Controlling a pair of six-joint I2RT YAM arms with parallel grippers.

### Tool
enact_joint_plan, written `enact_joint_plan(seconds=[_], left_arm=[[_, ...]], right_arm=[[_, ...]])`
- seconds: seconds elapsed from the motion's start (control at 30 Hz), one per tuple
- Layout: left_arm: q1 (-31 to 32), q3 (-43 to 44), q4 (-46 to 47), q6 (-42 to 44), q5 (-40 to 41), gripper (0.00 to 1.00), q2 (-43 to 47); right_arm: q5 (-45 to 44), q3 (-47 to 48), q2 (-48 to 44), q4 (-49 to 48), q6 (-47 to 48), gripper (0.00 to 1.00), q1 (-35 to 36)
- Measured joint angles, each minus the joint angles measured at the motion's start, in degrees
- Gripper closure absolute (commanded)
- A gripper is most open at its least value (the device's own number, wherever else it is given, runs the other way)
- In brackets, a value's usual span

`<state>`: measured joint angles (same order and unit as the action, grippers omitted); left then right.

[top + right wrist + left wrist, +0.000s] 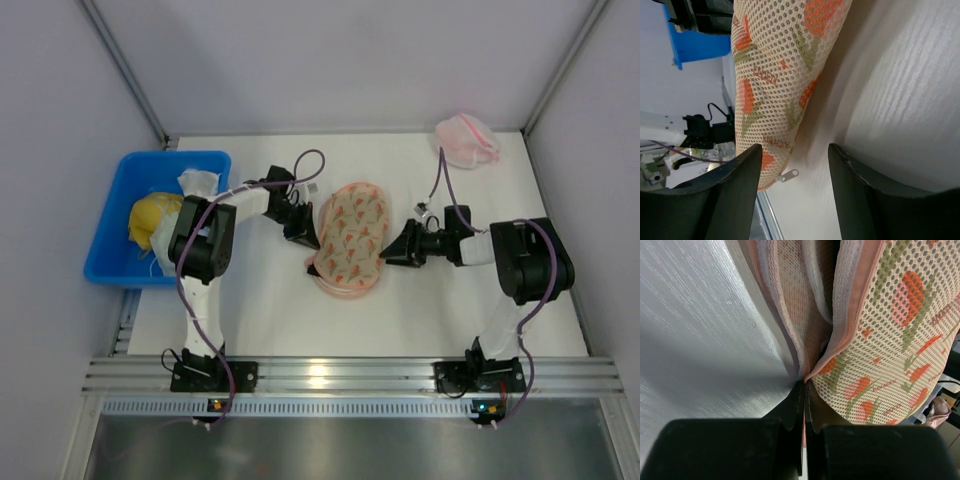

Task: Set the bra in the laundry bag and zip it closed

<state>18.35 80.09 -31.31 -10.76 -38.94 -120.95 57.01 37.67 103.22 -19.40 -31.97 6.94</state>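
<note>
The laundry bag [350, 238], a peach mesh oval with orange marks, lies mid-table. My left gripper [305, 238] is at its left edge. In the left wrist view the jaws [805, 385] are shut on the pink trim of the laundry bag [880, 340], beside its gaping opening. My right gripper [388, 250] sits at the bag's right edge, open. In the right wrist view the laundry bag [775, 75] bulges by the left finger [735, 185], and its metal zipper pull [789, 175] lies on the table between the fingers, untouched. The bra is mostly hidden, a black bit showing at the bag's lower left.
A blue bin [120, 200] at the left holds a yellow cloth lump [150, 218] and white cloth [200, 182]. A pink-and-white mesh bundle [467, 140] lies at the back right. Grey walls enclose the white table [260, 310].
</note>
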Motion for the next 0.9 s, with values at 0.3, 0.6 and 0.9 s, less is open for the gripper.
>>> enact_joint_plan(seconds=[0.3, 0.6, 0.9], left_arm=[[-0.42, 0.11, -0.02, -0.04, -1.31, 1.00, -0.48], [-0.52, 0.15, -0.04, -0.04, -1.46, 0.96, -0.50], [0.07, -7.08, 1.03, 5.44, 9.31, 0.50, 9.62]], right_arm=[[2.86, -1.09, 4.98, -10.71, -7.72, 0.66, 0.92], [0.92, -0.42, 0.09, -2.75, -4.57, 1.00, 2.45], [-6.69, 7.93, -4.59, 17.94, 6.62, 1.00, 5.01]])
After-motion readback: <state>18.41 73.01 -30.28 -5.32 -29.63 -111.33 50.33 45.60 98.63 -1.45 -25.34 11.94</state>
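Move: The laundry bag's right edge lies about 2 cm to the left of the right hand's open fingers, level with them and 1 cm lower; the bag's middle is roughly 7 cm left and 4 cm ahead. The black bra end poking out is some 15 cm left and 3 cm back. From the left hand, still shut on the bag's left edge, the right edge is about 12 cm right and 3 cm back, at its height. The right hand eases 2 cm left, pinches the bag's right edge and lifts 2 cm; the left releases, leaving leftward. ##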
